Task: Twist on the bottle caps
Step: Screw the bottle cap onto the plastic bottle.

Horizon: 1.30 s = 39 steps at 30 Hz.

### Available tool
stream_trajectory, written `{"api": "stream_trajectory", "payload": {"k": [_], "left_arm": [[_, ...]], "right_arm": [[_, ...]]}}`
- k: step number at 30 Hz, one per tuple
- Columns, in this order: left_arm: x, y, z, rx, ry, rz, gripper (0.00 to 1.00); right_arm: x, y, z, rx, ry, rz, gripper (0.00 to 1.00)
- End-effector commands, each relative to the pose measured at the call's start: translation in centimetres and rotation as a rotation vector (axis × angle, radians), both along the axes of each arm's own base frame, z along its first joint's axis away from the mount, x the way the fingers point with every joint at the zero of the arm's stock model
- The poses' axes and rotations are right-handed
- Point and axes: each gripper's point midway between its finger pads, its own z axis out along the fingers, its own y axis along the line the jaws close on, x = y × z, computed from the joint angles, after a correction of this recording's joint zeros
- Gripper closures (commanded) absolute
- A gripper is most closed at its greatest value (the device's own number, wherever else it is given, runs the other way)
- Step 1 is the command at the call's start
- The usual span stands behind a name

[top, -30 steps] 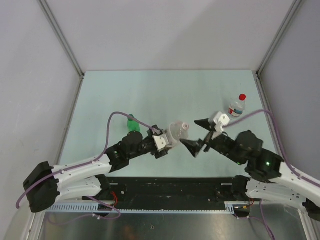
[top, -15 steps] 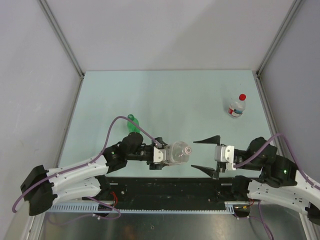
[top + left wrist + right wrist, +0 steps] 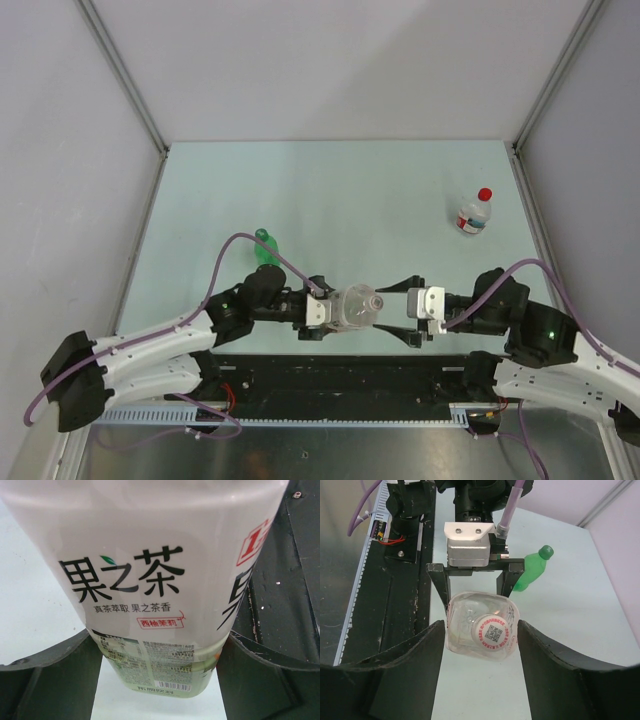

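My left gripper (image 3: pixel 338 308) is shut on the wide clear bottle (image 3: pixel 352 305) and holds it on its side, neck pointing right. The bottle's label fills the left wrist view (image 3: pixel 160 580). Its white cap (image 3: pixel 376 300) with red print sits on the neck and faces my right wrist camera (image 3: pixel 492 634). My right gripper (image 3: pixel 408 310) is open just right of the cap, with a finger (image 3: pixel 405 665) on each side of it and not touching. The green cap (image 3: pixel 261 235) is on the green bottle (image 3: pixel 266 250). The red cap (image 3: pixel 485 194) is on the small clear bottle (image 3: pixel 472 217).
The green bottle stands just behind my left arm and shows in the right wrist view (image 3: pixel 530 572). The black base rail (image 3: pixel 340 375) runs along the near edge under both grippers. Grey walls close in the pale green table (image 3: pixel 340 190) at left, back and right.
My right gripper has swung down and toward the front edge, levelled out, and narrowed its jaws around the white cap. My left gripper has brought the bottle slightly nearer the front edge.
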Motion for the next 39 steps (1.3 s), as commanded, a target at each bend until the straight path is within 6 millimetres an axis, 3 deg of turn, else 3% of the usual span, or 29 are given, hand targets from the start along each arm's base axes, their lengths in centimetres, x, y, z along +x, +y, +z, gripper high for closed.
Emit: {"api": "stream_trajectory", "payload": {"k": [1,18,26,30,33,39], "left_arm": [[0.4,-0.7,3.4,-0.075,-0.069,-0.024,1.00],[0.6,-0.7,3.1,-0.064,-0.064,-0.013,1.00],[1.7,-0.7,5.8,-0.141,-0.097,0.063,1.00],[3.3,-0.4,8.5,-0.227,-0.129,0.171,1.00],[4.9,-0.1,10.0,-0.262,-0.139,0.272,1.00],[10.4,1.0,10.5,-0.268,-0.167,0.589,1.00]], "right_arm": [[0.4,0.2,0.1,0.002,0.015,-0.024,0.37],[1.1,0.3,-0.1,-0.008,0.080,-0.077,0.55],[1.9,0.3,-1.2,-0.024,0.186,-0.155,0.65],[3.5,0.5,-1.7,-0.004,0.291,-0.275,0.70],[6.0,1.0,-2.2,0.086,0.482,-0.485,0.77],[11.1,1.3,-5.5,0.231,0.741,-0.926,0.83]]}}
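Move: The cap already sits on the plastic bottle's neck, just beyond the open right fingertips: about 1 cm ahead, 1 cm left and 1 cm below the right hand. The bottle's body slopes down from it, its middle some 6 cm left and 9 cm below that hand. The capped green bottle stands roughly 16 cm ahead, 24 cm left and 21 cm below. From the left hand, still gripping the bottle, the cap is level ahead, about 9 cm right and 13 cm up. Ease the right gripper about 2 cm forward and down over the cap while closing its fingers until they pinch the cap's sides; keep the left gripper still and holding the bottle meanwhile. Then carry both hands forward together, the left about 5 cm, and roll the right wrist some 35 degrees clockwise, seen from behind that hand, turning the cap against the held bottle. ##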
